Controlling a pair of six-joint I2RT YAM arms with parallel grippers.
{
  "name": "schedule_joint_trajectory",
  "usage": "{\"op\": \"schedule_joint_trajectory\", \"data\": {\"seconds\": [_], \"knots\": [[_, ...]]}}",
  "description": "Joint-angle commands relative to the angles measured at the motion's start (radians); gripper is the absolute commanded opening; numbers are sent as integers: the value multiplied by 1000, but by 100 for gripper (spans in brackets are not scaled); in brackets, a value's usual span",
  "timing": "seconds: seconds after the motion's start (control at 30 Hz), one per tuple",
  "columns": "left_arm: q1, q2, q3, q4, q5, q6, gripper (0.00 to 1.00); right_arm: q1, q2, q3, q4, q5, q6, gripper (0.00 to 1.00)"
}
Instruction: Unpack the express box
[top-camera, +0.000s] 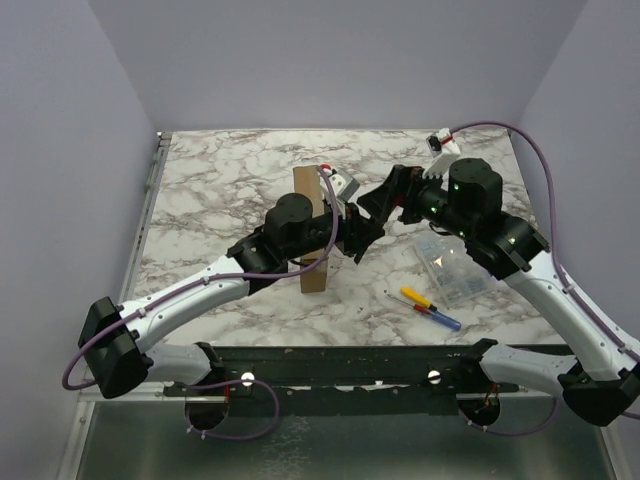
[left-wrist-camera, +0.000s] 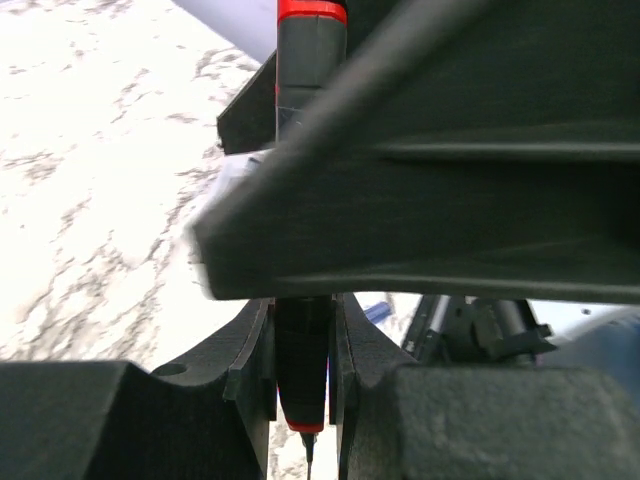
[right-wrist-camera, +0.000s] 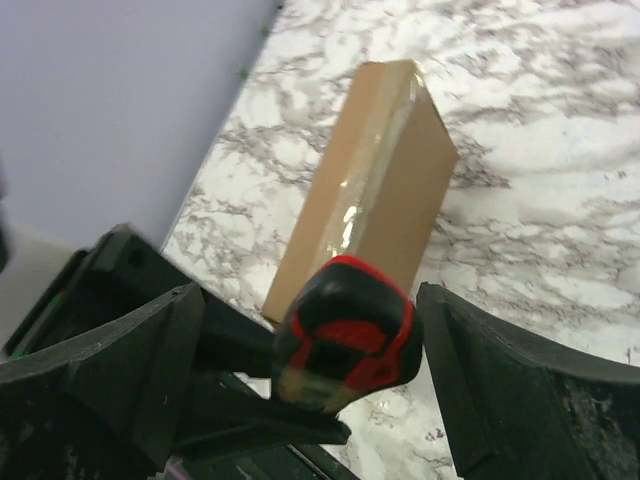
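The express box (top-camera: 314, 275), a brown cardboard box with clear tape along its edge, lies on its long side at the table's middle, partly hidden behind my left arm; in the right wrist view the express box (right-wrist-camera: 385, 170) rises beyond the fingers. My left gripper (top-camera: 355, 236) is shut on a black and red screwdriver (left-wrist-camera: 303, 365), whose thin metal tip points out below the fingers. My right gripper (top-camera: 388, 203) is open, its fingers (right-wrist-camera: 500, 370) standing either side of the screwdriver's butt end (right-wrist-camera: 348, 330) with a gap on each side.
A clear plastic compartment case (top-camera: 452, 268) lies right of the box. Two small tools, one yellow and red (top-camera: 418, 298), one blue (top-camera: 441, 319), lie near the front edge. The small white item (top-camera: 440, 142) at the back right is part of my right arm. Lilac walls enclose the table.
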Motion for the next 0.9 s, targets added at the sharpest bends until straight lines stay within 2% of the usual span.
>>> {"op": "schedule_joint_trajectory", "data": {"seconds": [0.0, 0.1, 0.2, 0.37, 0.53, 0.67, 0.77, 0.83, 0.87], "knots": [[45, -63, -19, 105, 238, -110, 0, -1, -72, 21, 71, -149, -143, 99], [71, -94, -43, 156, 310, -178, 0, -6, -81, 0, 124, -253, -117, 99], [87, -123, -79, 255, 388, -253, 0, -7, -109, -54, 257, -393, -89, 99], [91, -139, -84, 311, 465, -300, 0, -7, -119, -93, 377, -551, -51, 96], [91, -159, -98, 315, 497, -311, 0, -7, -152, -172, 553, -704, 9, 85], [91, -178, -116, 314, 498, -317, 0, -7, -156, -210, 636, -759, 51, 65], [92, -185, -124, 312, 503, -320, 0, -7, -146, -211, 627, -751, 50, 38], [92, -195, -130, 297, 491, -314, 0, -7, -145, -211, 607, -717, 37, 12], [91, -199, -129, 281, 482, -307, 7, -7, -147, -208, 598, -690, 29, 2]]}}
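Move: The utility knife is in my left hand, its handle rising about 5 cm above that hand's fingertips, some 2 cm farther out and 2 cm to the right. From my right hand the handle is about 1 cm back, 1 cm left and 2 cm down, almost between the open fingers. The box, on edge, is some 8 cm ahead of my right hand, 16 cm left and 20 cm below; the parts case is about 6 cm ahead, 20 cm right and 30 cm below. I draw both hands back and up together, away from the tabletop, my left going about 12 cm with its pinch on the knife's blade end kept while it turns clockwise and rolls. My right drifts left too, swings some 40 degrees counter-clockwise until its fingers come at the handle from the side, then shuts them from wide open onto it. ##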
